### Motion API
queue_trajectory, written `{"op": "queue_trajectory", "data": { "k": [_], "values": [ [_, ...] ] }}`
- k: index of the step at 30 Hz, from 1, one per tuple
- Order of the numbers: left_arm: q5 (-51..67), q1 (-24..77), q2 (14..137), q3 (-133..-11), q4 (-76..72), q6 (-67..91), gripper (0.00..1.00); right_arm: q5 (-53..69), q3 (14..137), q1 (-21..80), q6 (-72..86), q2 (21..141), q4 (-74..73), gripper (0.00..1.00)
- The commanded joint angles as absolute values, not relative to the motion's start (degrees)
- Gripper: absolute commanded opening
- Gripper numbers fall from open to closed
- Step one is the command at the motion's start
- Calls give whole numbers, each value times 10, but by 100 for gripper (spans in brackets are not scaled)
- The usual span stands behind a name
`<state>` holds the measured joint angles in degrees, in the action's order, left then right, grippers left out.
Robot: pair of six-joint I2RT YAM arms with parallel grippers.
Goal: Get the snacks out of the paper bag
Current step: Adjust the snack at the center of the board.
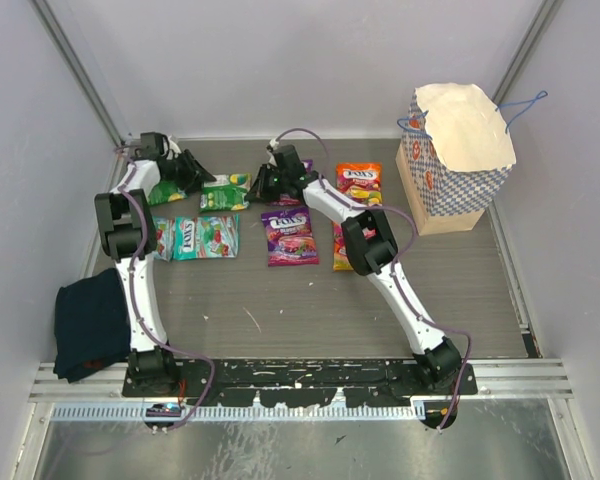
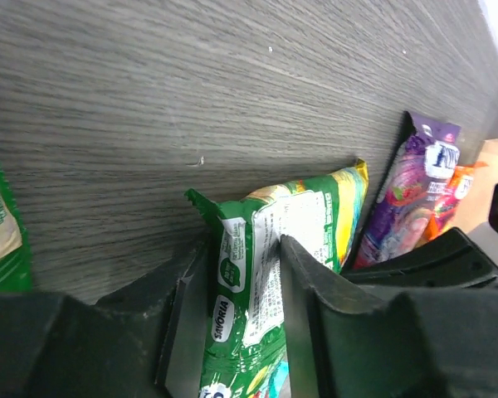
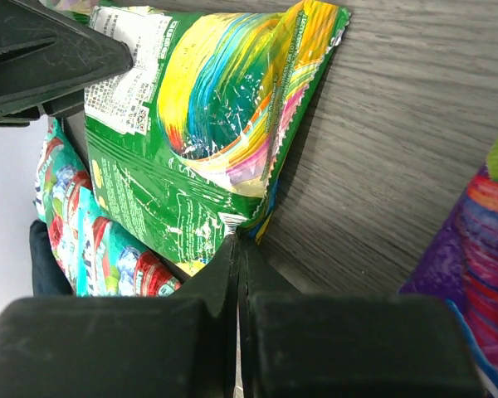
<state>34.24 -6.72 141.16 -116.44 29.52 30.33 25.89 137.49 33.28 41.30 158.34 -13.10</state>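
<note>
My right gripper holds a green snack packet (image 1: 225, 192) at the back of the table, left of centre. My left gripper (image 1: 193, 174) is closing its jaws round one end (image 2: 257, 282), and the wrapper touches both fingers (image 2: 299, 274). My right gripper (image 3: 238, 239) is shut on the crimped corner at the other end (image 3: 199, 124). Other snacks lie flat on the table: a teal packet (image 1: 205, 237), a purple one (image 1: 288, 235) and an orange one (image 1: 359, 178). The checkered paper bag (image 1: 450, 170) stands at the back right, its mouth open, well away from both grippers.
A dark blue cloth (image 1: 90, 325) lies at the table's left edge near the left arm's base. Another green packet (image 1: 165, 192) lies partly under the left arm. An orange-yellow packet (image 1: 342, 245) is half hidden by the right arm. Grey walls enclose the table.
</note>
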Motion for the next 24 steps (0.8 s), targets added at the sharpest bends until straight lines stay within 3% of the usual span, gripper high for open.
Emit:
{"op": "queue_trajectory", "data": {
  "k": [1, 4, 7, 8, 9, 10, 12, 15, 20, 24],
  "values": [
    [429, -61, 1398, -1122, 264, 362, 35, 221, 1391, 343, 378, 1581, -171, 1],
    [446, -61, 1390, -1108, 240, 373, 24, 221, 1395, 344, 377, 1580, -171, 1],
    [446, -61, 1376, -1098, 232, 371, 3, 221, 1393, 344, 374, 1577, -172, 1],
    [446, -63, 1371, -1095, 231, 368, 0, 221, 1391, 344, 371, 1576, -172, 1],
    [446, -64, 1366, -1094, 232, 363, 0, 221, 1388, 344, 366, 1572, -171, 1],
    [445, -66, 1357, -1093, 233, 357, 0, 221, 1382, 344, 362, 1565, -167, 8],
    [448, -70, 1345, -1086, 229, 340, 0, 215, 1351, 341, 353, 1543, -148, 35],
    [471, -79, 1326, -1073, 211, 314, 0, 206, 1285, 332, 357, 1500, -94, 60],
    [532, -87, 1297, -1026, 130, 306, 0, 250, 1210, 310, 389, 1455, 17, 67],
    [559, -88, 1261, -966, -2, 343, 0, 274, 1239, 303, 394, 1467, 14, 68]
  ]
}}
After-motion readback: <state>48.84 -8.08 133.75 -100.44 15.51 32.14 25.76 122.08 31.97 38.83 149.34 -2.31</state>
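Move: The right-hand green snack lies under the left gripper's part-open fingers, its middle some 4 cm back, 4 cm to the right and 2 cm below. The other green snack lies about 13 cm to the left and 3 cm back. A teal snack is straight behind, roughly 16 cm. From the closed right gripper the green snack's middle is about 7 cm left and 2 cm forward; the far purple snack is 13 cm right and 4 cm forward. Ease the left gripper a little to the right and shut its fingers on the far edge of the right-hand green snack, then keep that pinch and draw back about 3 cm while lifting 2 to 3 cm. Keep the closed right fingertips at the snack's near right corner until the left has shut, then open them wide and raise them about 2 cm, shifting 2 cm right. ##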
